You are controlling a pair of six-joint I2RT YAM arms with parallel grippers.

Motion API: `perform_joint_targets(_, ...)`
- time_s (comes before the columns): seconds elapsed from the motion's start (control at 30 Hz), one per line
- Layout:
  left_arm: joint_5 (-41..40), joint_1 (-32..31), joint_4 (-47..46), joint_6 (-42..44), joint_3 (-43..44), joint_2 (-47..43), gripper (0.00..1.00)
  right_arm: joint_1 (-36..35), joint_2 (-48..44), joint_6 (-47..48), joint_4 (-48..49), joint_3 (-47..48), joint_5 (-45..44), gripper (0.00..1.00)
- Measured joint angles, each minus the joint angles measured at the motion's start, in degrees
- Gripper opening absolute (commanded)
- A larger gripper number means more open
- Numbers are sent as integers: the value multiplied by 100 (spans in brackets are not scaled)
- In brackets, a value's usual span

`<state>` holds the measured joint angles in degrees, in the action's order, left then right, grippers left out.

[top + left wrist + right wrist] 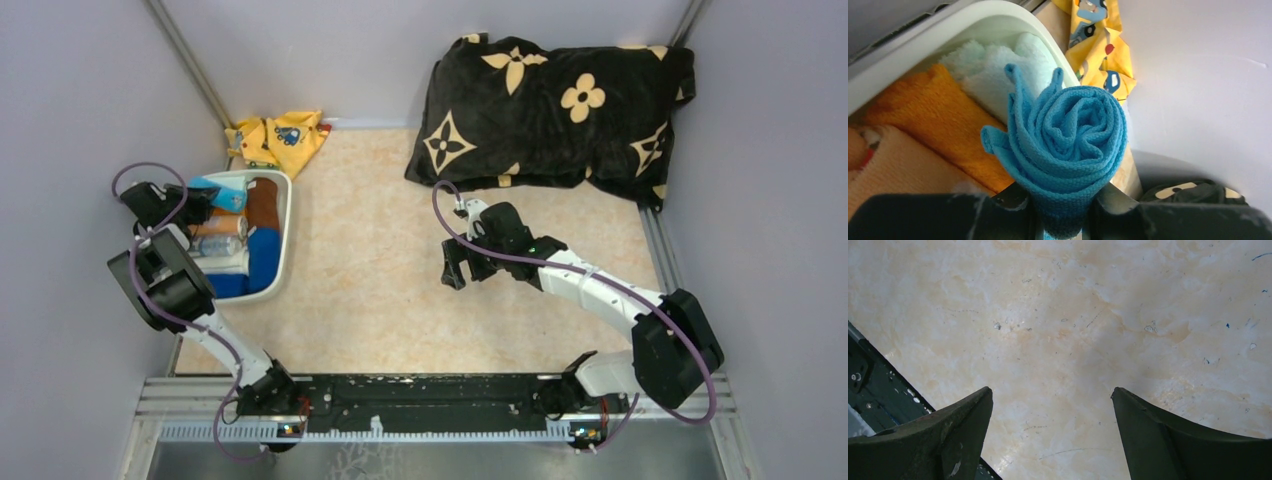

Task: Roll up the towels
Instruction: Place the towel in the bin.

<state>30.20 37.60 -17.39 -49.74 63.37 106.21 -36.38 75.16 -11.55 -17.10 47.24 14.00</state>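
A rolled light cyan towel [1068,135] fills the left wrist view end-on, and my left gripper [1063,197] is shut on its lower end. From above, this towel [226,192] hangs over the far end of the white basket [287,235], with the left gripper [205,200] at the basket's left rim. Inside the basket lie a brown towel [265,203] and a dark royal blue towel [262,255]. My right gripper [458,272] hovers over the bare tabletop at mid-table, open and with nothing between its fingers [963,425].
Other rolled cloths in the basket [973,25] include an orange one [943,115] and a pale fluffy one [993,70]. A yellow printed cloth [280,140] lies behind the basket. The big black flowered cushion [555,105] fills the far right corner. Walls close in on both sides.
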Motion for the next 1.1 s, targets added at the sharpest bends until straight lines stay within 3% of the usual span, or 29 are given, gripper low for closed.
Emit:
perform_joint_targets(0.17, -164, -13, 452, 348, 260, 175, 38, 0, 2, 0, 15, 0, 20, 88)
perform_joint_targets(0.43, -387, -83, 981, 579, 411, 186, 47, 0, 2, 0, 116, -2, 31, 88)
perform_joint_targets(0.6, -566, -114, 1338, 616, 533, 168, 58, 0, 2, -2, 146, -74, 50, 88)
perform_joint_targets(1.1, -841, -192, 2653, 409, 949, -24, 76, 0, -151, 0, 133, -79, 52, 88)
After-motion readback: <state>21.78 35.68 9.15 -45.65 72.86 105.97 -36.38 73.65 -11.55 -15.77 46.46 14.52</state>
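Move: Just below the left hand, which already holds the rolled light-blue towel, the orange towel lies in the bin, about 4 cm to the right, 1 cm back and 8 cm down. At much the same height, the mint towel is some 3 cm ahead and 3 cm right, the peach towel 6 cm back and 3 cm right, and the brown towel 12 cm right and 1 cm back. From the right hand, the orange towel is roughly 47 cm left and 12 cm ahead. Sinking about 2.5 cm towards the orange towel, the left hand starts to open early on the way down, from a narrow grip to nearly three-quarters wide, and lets go of the light-blue towel. Then it draws back some 2 cm, rising only slightly, while its fingers tip downward by about 15 degrees over the whole move. ##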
